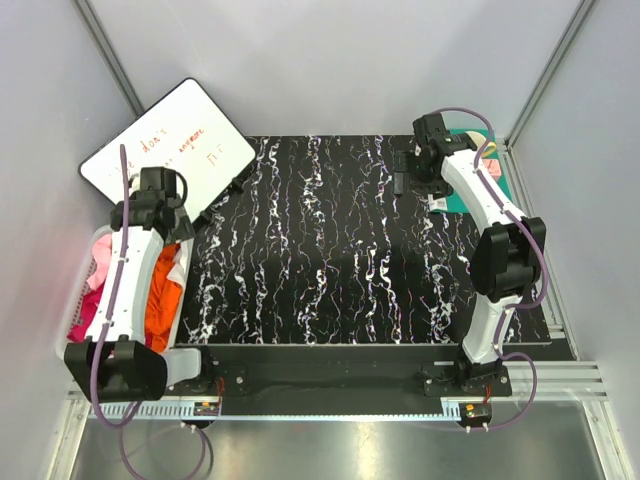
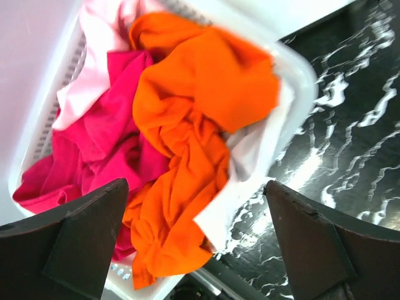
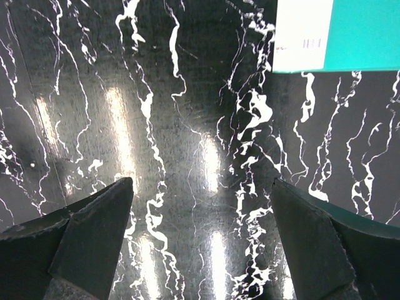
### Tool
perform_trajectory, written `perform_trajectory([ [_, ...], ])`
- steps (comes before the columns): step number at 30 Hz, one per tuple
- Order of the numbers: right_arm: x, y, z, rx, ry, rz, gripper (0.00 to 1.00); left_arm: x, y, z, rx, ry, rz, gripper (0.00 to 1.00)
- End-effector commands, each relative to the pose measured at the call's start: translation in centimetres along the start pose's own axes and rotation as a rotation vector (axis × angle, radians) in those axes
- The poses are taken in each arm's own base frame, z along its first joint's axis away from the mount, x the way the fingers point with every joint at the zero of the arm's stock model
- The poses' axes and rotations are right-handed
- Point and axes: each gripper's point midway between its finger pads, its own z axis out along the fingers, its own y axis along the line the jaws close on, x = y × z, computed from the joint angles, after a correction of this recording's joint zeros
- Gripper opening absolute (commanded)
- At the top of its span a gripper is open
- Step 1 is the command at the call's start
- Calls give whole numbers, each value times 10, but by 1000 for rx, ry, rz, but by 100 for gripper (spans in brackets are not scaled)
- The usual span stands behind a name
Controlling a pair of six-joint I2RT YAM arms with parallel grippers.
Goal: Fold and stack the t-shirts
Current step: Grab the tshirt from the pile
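Note:
Crumpled t-shirts fill a white basket (image 2: pixel 299 69) at the table's left edge: an orange one (image 2: pixel 194 119) on top and draped over the rim, a magenta one (image 2: pixel 100 137) beside it, a pale pink one (image 2: pixel 94 56) at the far end. In the top view the orange cloth (image 1: pixel 163 290) and pink cloth (image 1: pixel 100 262) show beside the left arm. My left gripper (image 2: pixel 197 194) hangs open above the orange shirt, holding nothing. My right gripper (image 3: pixel 201 187) is open over bare tabletop at the back right (image 1: pixel 408 170).
A black, white-veined mat (image 1: pixel 340 250) covers the table. A teal mat (image 3: pixel 365 34) with a white label (image 3: pixel 303 34) lies at the back right corner. A whiteboard (image 1: pixel 165 150) with red writing leans at the back left. Grey walls enclose the sides.

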Motion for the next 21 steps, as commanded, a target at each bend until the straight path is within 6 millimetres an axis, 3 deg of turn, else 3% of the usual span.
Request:
perform_trajectory([
  [1, -8, 8, -16, -56, -48, 23, 100, 22, -8, 17, 54, 91, -10, 99],
  [8, -3, 10, -16, -70, -38, 27, 100, 31, -17, 47, 29, 195, -19, 97],
  [16, -1, 10, -18, -76, -37, 22, 100, -3, -10, 59, -17, 164, -81, 97],
  [21, 2, 11, -18, -80, -26, 17, 100, -6, -3, 72, -68, 183, -87, 97],
])
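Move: The crumpled orange t-shirt in the basket lies below the left gripper, its middle about 4 cm ahead, 1 cm to the right and some 16 cm down. At much the same depth, the magenta t-shirt is about 8 cm left and 1 cm ahead of the gripper, the pink one 11 cm left and 10 cm ahead, the white one 5 cm right and 5 cm ahead. From the right gripper the orange t-shirt lies roughly 50 cm left, 14 cm back and 10 cm lower. Lower the open left gripper about 7 cm towards the orange t-shirt, easing back about 1 cm at first and tipping the fingers some 10 degrees more steeply down. Then bottom out and sweep forward and left about 3 cm, rising 1 to 2 cm, staying above the heap with the jaws wide open. ##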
